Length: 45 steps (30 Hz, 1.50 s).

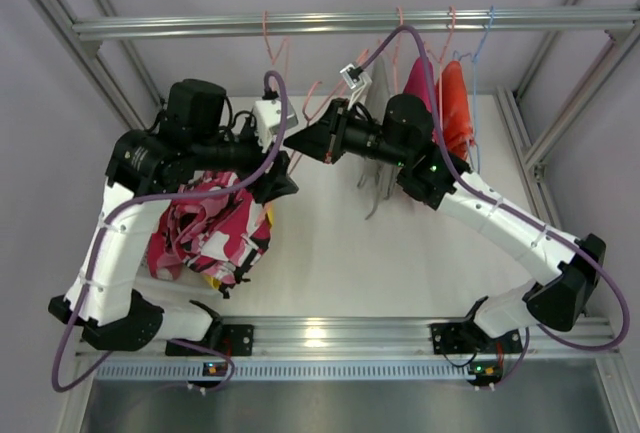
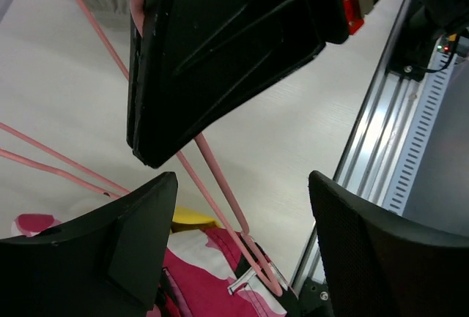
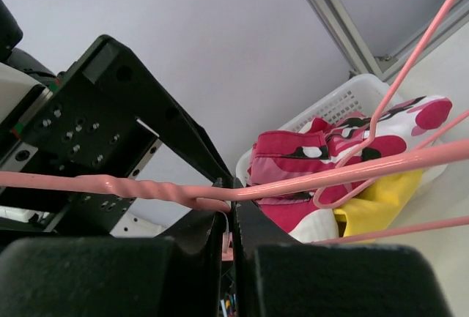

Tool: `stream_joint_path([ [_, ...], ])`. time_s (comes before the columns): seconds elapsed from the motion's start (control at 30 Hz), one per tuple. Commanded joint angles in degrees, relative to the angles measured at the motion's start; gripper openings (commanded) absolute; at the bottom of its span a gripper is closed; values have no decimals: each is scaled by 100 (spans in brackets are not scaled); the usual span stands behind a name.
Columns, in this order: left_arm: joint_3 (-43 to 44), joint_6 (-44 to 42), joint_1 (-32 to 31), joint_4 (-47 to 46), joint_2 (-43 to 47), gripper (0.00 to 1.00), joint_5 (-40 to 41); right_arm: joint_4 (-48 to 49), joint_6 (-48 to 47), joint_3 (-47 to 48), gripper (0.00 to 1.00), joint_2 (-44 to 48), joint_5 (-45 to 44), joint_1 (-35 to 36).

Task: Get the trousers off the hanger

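My right gripper (image 3: 233, 211) is shut on a bare pink wire hanger (image 3: 330, 178) just below its twisted neck; in the top view it (image 1: 293, 143) points left. My left gripper (image 2: 242, 185) is open, its jaws either side of the hanger's lower wires (image 2: 220, 192) without touching them. It (image 1: 283, 175) sits just under the right gripper. The pink-white-black patterned trousers (image 1: 210, 228) lie bunched in a white basket (image 3: 344, 101) below, over yellow trousers (image 3: 374, 207). Grey (image 1: 376, 153), magenta (image 1: 420, 88) and orange (image 1: 456, 103) trousers hang on hangers at the back.
A metal rail (image 1: 200, 25) crosses the back with more pink and blue hangers hooked on it. Aluminium frame posts stand at both sides. The frame's front bar (image 2: 381, 148) runs along the table's near edge.
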<state>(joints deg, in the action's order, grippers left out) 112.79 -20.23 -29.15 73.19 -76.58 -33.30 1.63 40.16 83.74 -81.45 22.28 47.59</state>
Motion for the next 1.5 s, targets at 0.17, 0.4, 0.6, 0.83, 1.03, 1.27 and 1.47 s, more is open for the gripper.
stream_joint_path([
  [0.17, -293, 309, -750, -885, -15, 61, 1765, 382, -35, 283, 0, 199, 83, -92],
  [0.4, -512, 958, -882, -1201, -68, 0, 1704, 470, -8, 309, 0, 270, 136, -242],
  [0.6, -566, 1987, -865, -2045, 82, 0, 2273, 68, -210, 169, 84, 524, 40, -619],
  [0.83, 93, 3120, -777, -2221, -595, 0, 2820, -154, -992, -420, 99, 1587, -338, -962],
  [1.03, 865, 4078, -637, -2177, -1472, 0, 3487, -548, -1634, -649, 100, 2211, -689, -980],
  [1.27, 1569, 4554, -135, -2309, -2265, 0, 3171, -997, -2196, -719, 95, 2572, -910, -1112],
  [1.47, 1702, 4563, 111, -2476, -2678, 0, 2847, -1103, -2364, -781, 100, 2669, -1094, -1129],
])
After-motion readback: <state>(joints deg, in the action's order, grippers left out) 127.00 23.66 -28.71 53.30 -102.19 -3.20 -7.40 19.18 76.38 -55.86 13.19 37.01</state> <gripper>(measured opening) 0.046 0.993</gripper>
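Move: The wire of the empty pink hanger, pinched in the right hand's fingertips, lies between the left hand's open fingers, about 3 cm ahead, 2 cm right and 2 cm below its hand point. From the left hand, the free stretch of rail is some 27 cm ahead, 2 cm right and 12 cm up. The first empty hanger hangs some 26 cm ahead and 5 cm left; the grey trousers about 21 cm ahead, 15 cm right and 8 cm lower. The left fingers, after easing a few centimetres in, shut on the hanger wire while the right hand still pinches it. The right fingers then spring open and let go, leaving about 16 cm to the right and some 6 cm up, with a roll. The left hand keeps its pinch and takes the hanger about 18 cm forward towards the rail, swinging counter-clockwise by nearly 50 degrees so its fingers point more forward. ##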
